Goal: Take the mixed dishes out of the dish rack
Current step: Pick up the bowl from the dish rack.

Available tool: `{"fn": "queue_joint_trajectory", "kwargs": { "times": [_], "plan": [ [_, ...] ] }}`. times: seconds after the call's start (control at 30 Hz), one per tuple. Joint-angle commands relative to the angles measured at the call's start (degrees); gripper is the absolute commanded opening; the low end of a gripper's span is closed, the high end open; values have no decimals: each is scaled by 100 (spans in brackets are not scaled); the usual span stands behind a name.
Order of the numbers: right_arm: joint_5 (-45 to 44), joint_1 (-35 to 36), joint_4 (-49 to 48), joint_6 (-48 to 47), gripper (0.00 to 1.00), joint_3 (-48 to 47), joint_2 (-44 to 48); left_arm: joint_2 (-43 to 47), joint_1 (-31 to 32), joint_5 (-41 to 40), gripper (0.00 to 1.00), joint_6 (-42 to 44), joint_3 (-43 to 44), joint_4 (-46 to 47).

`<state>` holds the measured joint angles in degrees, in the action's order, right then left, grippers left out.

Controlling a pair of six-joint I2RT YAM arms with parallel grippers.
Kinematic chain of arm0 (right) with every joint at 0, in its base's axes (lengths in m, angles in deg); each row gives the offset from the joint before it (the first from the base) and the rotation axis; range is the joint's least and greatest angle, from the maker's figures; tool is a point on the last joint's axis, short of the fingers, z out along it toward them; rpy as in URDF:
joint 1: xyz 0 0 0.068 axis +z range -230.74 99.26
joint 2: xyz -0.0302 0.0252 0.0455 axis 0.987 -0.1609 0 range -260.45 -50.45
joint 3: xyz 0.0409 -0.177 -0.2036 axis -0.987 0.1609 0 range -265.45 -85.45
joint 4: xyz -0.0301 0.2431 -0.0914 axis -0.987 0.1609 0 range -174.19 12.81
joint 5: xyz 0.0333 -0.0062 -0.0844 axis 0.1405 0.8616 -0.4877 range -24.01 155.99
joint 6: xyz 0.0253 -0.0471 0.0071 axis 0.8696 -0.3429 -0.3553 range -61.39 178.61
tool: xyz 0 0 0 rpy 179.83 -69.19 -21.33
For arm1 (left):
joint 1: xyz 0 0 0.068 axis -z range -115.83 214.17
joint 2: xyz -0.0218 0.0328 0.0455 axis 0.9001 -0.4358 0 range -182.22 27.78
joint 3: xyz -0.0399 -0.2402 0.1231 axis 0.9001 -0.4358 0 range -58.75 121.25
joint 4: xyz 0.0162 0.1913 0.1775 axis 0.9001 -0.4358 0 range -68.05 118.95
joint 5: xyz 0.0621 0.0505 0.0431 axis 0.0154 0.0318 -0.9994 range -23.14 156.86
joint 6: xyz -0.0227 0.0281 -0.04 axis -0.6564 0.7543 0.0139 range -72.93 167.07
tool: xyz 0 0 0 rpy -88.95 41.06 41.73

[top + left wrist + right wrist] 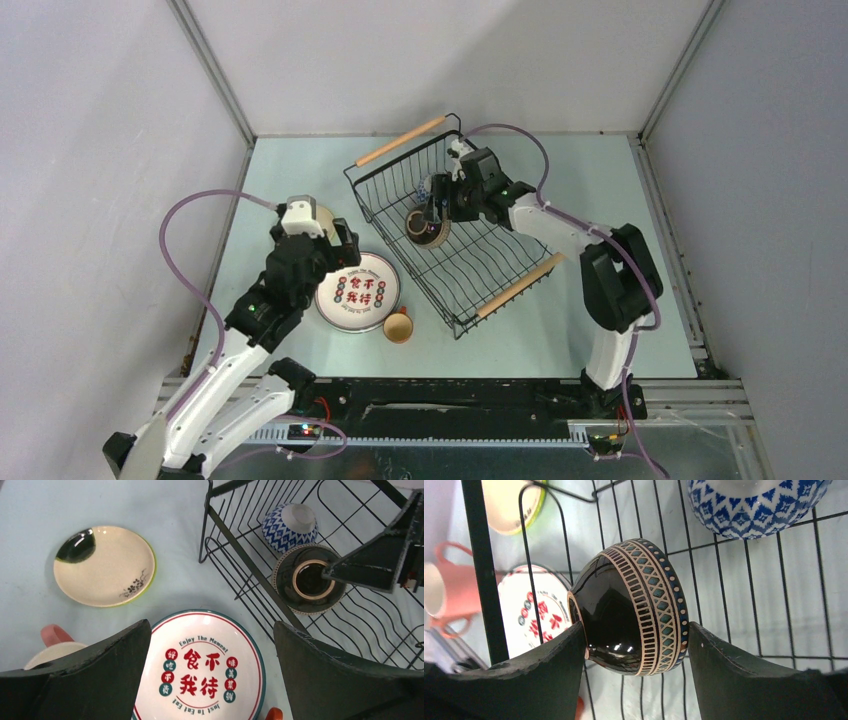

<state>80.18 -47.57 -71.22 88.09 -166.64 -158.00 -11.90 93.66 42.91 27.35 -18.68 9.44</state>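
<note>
The black wire dish rack [500, 270] holds a glossy black bowl with a patterned band [634, 605] [428, 230], tipped on its side. My right gripper [636, 630] [442, 205] is shut on it, one finger against its foot and the other against its rim. A blue-and-white bowl [754, 500] [290, 526] lies upside down beside it in the rack. My left gripper [212, 645] [335, 250] hangs open over the white plate with red characters [200, 665] [358, 292], which lies on the table, and holds nothing.
On the table left of the rack lie a cream saucer [104, 565], a pink mug [52, 647] [449, 592] and a small orange cup [398, 326]. The rack's wooden handles [402, 140] stick out at both ends. Grey walls close in on three sides.
</note>
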Motion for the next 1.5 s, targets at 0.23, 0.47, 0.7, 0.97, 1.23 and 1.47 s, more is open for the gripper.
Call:
{"fn": "queue_joint_trajectory", "kwargs": {
  "times": [0.23,0.47,0.7,0.97,1.23,1.47],
  "plan": [
    [-1636,853,455,-2843,0,33,1469,57,-69,530,99,-909,430,-627],
    [-3423,1846,15,-4843,0,540,2018,-293,-224,1098,100,-1157,861,-949],
    [-4760,2641,-1088,-6517,0,1056,2269,-524,-503,1624,100,-1278,1501,-1274],
    [-5538,3350,-2798,-8245,0,1643,2330,-824,-729,1744,100,-1405,2211,-1656],
    [-5923,3889,-6017,-10451,7,2461,1917,-1293,-947,2298,100,-1606,2861,-2011],
    [-5945,4115,-7679,-11883,8,2566,1274,-1611,-1065,2997,99,-1833,3092,-2049]
  ]
}}
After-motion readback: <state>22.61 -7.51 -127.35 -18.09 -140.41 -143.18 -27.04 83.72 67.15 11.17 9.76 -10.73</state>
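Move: Roughly 16 cm to the right hand's left, 7 cm back and 9 cm higher, the open left gripper hangs where the already-held brown bowl is being taken. The bowl is some 8 cm ahead, 14 cm right and 11 cm below the left hand. The blue patterned bowl sits about 11 cm ahead, 2 cm right and 8 cm below the right hand; the orange mug stands around 17 cm back, 9 cm left and 10 cm lower. Keeping its pinch across the bowl's foot and rim, the right hand lifts it about 15 cm while drawing back some 12 cm, easing left late, and swings its fingers from low to upward, roughly a quarter turn, towards the left gripper. The left hand, still wide open, dips slightly, then climbs about 8 cm and edges right, rolling some 20 degrees right-side-up towards the bowl. ##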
